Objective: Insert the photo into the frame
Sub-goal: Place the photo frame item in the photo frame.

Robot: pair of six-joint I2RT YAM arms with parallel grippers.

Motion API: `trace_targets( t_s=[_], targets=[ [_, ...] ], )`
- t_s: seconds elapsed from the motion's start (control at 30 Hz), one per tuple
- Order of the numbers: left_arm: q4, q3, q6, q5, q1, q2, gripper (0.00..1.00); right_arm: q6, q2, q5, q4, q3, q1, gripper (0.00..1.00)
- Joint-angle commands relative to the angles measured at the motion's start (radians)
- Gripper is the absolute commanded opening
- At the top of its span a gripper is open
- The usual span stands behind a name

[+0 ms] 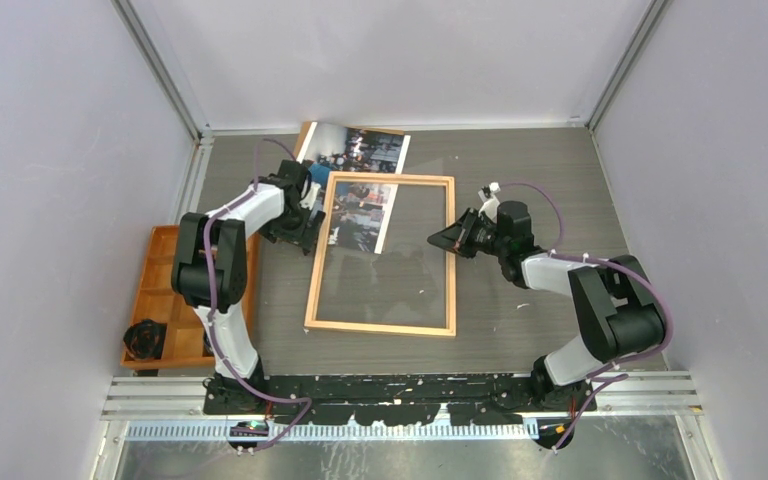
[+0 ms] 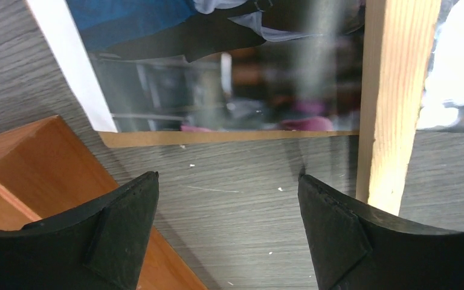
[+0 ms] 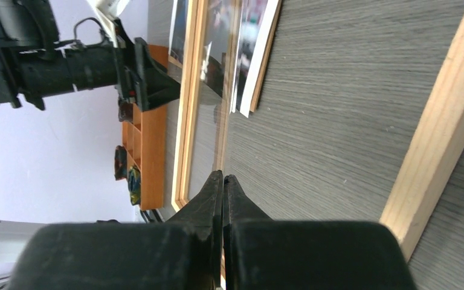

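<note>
The frame [image 1: 380, 328] of light wood strips lies flat mid-table. The photo [image 1: 360, 150], a colourful crowd print, lies at the back left on a brown backing board [image 1: 390, 131], its near part under the frame's far left corner. My left gripper [image 1: 306, 216] hovers open just outside the frame's left strip [image 2: 393, 90], nothing between its fingers [image 2: 228, 178], the photo [image 2: 217, 78] ahead of it. My right gripper [image 1: 432, 238] reaches in over the right strip [image 3: 435, 121]; it [image 3: 223, 176] is shut on the thin edge of a clear sheet [image 3: 208, 109].
An orange compartment tray [image 1: 160, 290] stands at the left table edge, close beside the left arm, with a black item [image 1: 145, 338] in its near part. Walls enclose the table on the left, back and right.
</note>
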Motion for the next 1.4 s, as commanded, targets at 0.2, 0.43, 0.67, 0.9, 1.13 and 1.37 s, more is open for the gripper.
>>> trace_targets(
  t_s=[0.2,0.43,0.67,0.9,1.13,1.37],
  targets=[
    [0.073,-0.031,0.031,-0.041,-0.045,0.009,0.86,-0.054,-0.015,0.026,0.003,0.014,-0.002,0.02],
    [0.071,-0.028,0.033,-0.039,-0.048,0.003,0.86,-0.217,-0.073,0.111,-0.224,0.055,0.024,0.18],
    [0.071,-0.031,0.036,-0.047,-0.048,-0.009,0.85,-0.266,-0.058,0.184,-0.310,0.091,0.060,0.37],
    [0.078,-0.037,0.041,-0.053,-0.049,-0.014,0.85,-0.303,-0.064,0.248,-0.381,0.123,0.071,0.53],
    [0.082,-0.039,0.044,-0.060,-0.048,-0.015,0.85,-0.348,-0.090,0.309,-0.470,0.148,0.074,0.65],
    [0.081,-0.034,0.046,-0.067,-0.048,-0.022,0.85,-0.361,-0.100,0.326,-0.504,0.154,0.075,0.70]
  ],
)
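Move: The right hand holds a clear sheet over the frame, whose middle lies about 8 cm to its left, 1 cm back and 8 below; the frame's right bar runs some 5 cm to its right, level with it. The photo is about 16 cm left and 12 ahead of that hand. From the left hand, low over the table, the frame's left bar is roughly 7 cm right, straight abeam; the photo's middle lies 12 ahead and 10 right, the tray 19 left and 9 back. Downwards some 4 cm, after a tiny rise, the right hand lowers towards the frame, drifting about 3 cm right towards its right bar and tipping its fingers some 25 degrees farther down. Meanwhile its shut fingers spread to well over half open and let go of the clear sheet. The left hand, open, settles about 1 cm right and slightly down, close beside the left bar, then stays. ##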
